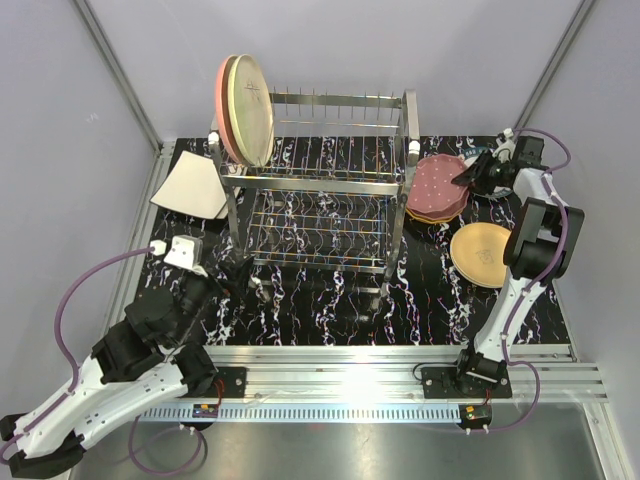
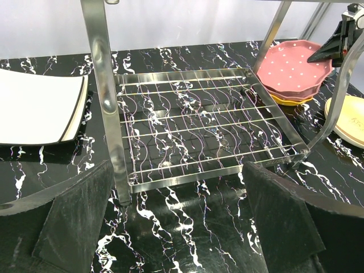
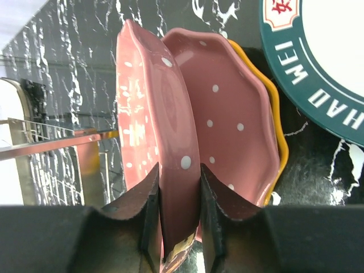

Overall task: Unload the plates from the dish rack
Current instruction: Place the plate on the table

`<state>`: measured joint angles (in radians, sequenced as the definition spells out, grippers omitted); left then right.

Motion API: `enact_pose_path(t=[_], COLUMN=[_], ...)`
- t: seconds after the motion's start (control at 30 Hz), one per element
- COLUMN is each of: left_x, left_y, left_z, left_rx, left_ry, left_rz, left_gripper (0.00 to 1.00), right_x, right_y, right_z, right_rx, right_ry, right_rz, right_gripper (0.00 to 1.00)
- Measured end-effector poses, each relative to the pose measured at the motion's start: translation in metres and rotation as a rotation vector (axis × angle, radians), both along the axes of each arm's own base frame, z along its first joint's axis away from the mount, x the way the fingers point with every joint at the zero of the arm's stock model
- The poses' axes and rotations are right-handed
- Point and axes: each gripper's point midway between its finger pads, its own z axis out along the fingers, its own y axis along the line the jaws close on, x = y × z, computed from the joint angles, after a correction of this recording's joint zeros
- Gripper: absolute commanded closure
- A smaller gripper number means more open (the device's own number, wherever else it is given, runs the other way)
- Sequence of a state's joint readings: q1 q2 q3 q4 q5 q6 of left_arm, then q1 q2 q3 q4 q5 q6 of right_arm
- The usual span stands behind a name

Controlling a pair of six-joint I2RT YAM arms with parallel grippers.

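Observation:
The dish rack (image 1: 320, 190) stands mid-table, and a pink plate (image 1: 224, 100) and a cream plate (image 1: 251, 108) stand upright at the left end of its top tier. Right of the rack, my right gripper (image 3: 179, 193) is shut on the rim of a maroon white-dotted plate (image 3: 165, 108). That plate tilts off a second dotted plate (image 3: 227, 114), which lies on an orange plate (image 3: 280, 136). My left gripper (image 2: 182, 222) hangs open and empty high before the rack.
A squarish white plate (image 1: 190, 188) lies on the table left of the rack. A tan plate (image 1: 480, 253) lies at the right, in front of the dotted stack (image 1: 437, 187). A white plate with a teal rim (image 3: 318, 62) lies just beyond the stack.

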<state>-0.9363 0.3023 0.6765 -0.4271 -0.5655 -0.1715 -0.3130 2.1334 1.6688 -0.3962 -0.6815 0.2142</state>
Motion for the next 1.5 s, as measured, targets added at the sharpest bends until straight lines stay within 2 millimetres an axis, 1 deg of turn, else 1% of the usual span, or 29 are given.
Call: enact_pose_path(t=[0.1,0.27,0.33,0.43,0.53,0.57,0.67,1.03,1.1,1.13,1.23,1.3,1.5], left_x=[0.0,-0.001,-0.001,-0.001,-0.001,-0.001,-0.001,-0.002,-0.002,-0.002,-0.002,-0.002,-0.001], left_y=[0.0,0.002,0.003,0.003,0.003,0.003,0.003,0.004,0.004,0.004,0.004,0.004,0.004], left_z=[0.0,0.002,0.002,0.002,0.002,0.002,0.002,0.004,0.004,0.004,0.004,0.004,0.003], left_rx=[0.0,-0.004,-0.005,-0.004,-0.004,-0.004,-0.004,-0.01,-0.012,-0.013,-0.013,-0.013,-0.008], left_ry=[0.0,-0.007,-0.009,-0.01,-0.01,-0.01,-0.01,-0.015,-0.016,-0.017,-0.017,-0.017,-0.013], left_rz=[0.0,0.004,0.004,0.004,0.004,0.004,0.004,0.003,0.004,0.004,0.004,0.004,0.008], left_gripper=[0.01,0.01,0.01,0.01,0.01,0.01,0.01,0.01,0.01,0.01,0.01,0.01,0.01], right_x=[0.002,0.0,-0.001,-0.003,-0.006,-0.007,-0.01,-0.013,-0.014,-0.014,-0.016,-0.022,-0.049], right_y=[0.0,-0.001,0.0,0.0,-0.001,-0.001,-0.004,-0.012,-0.015,-0.017,-0.021,-0.024,-0.024], right_z=[0.002,0.0,-0.001,-0.003,-0.005,-0.006,-0.011,-0.009,-0.006,-0.003,0.01,0.02,0.05], right_rx=[-0.001,-0.012,-0.011,-0.019,-0.028,-0.035,-0.066,-0.163,-0.19,-0.206,-0.259,-0.304,-0.401], right_ry=[-0.005,0.001,0.007,0.013,0.023,0.026,0.034,0.027,0.021,0.011,-0.017,-0.041,-0.099], right_rz=[0.002,0.009,0.011,0.018,0.026,0.03,0.037,0.056,0.057,0.06,0.07,0.077,0.105], right_gripper=[0.56,0.48,0.36,0.28,0.23,0.2,0.15,0.12,0.09,0.05,0.0,0.0,0.0])
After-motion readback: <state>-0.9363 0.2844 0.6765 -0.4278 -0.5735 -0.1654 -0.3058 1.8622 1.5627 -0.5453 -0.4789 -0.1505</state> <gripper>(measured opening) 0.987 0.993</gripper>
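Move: The right hand still pinches the tilted pink plate by its right rim; the plate stack, the place it is going to, is centred about 7 cm to the left, 1 cm back and 4 cm below. The green-rimmed plate lies some 7 cm right and 3 cm ahead, the tan plate about 19 cm back and 7 cm right, both roughly 6 cm below. From the left hand, the stack is some 32 cm ahead, 50 cm right and 24 cm below. Right hand opens, releasing the pink plate, then retreats back and up about 7 cm, its left side dipping. ##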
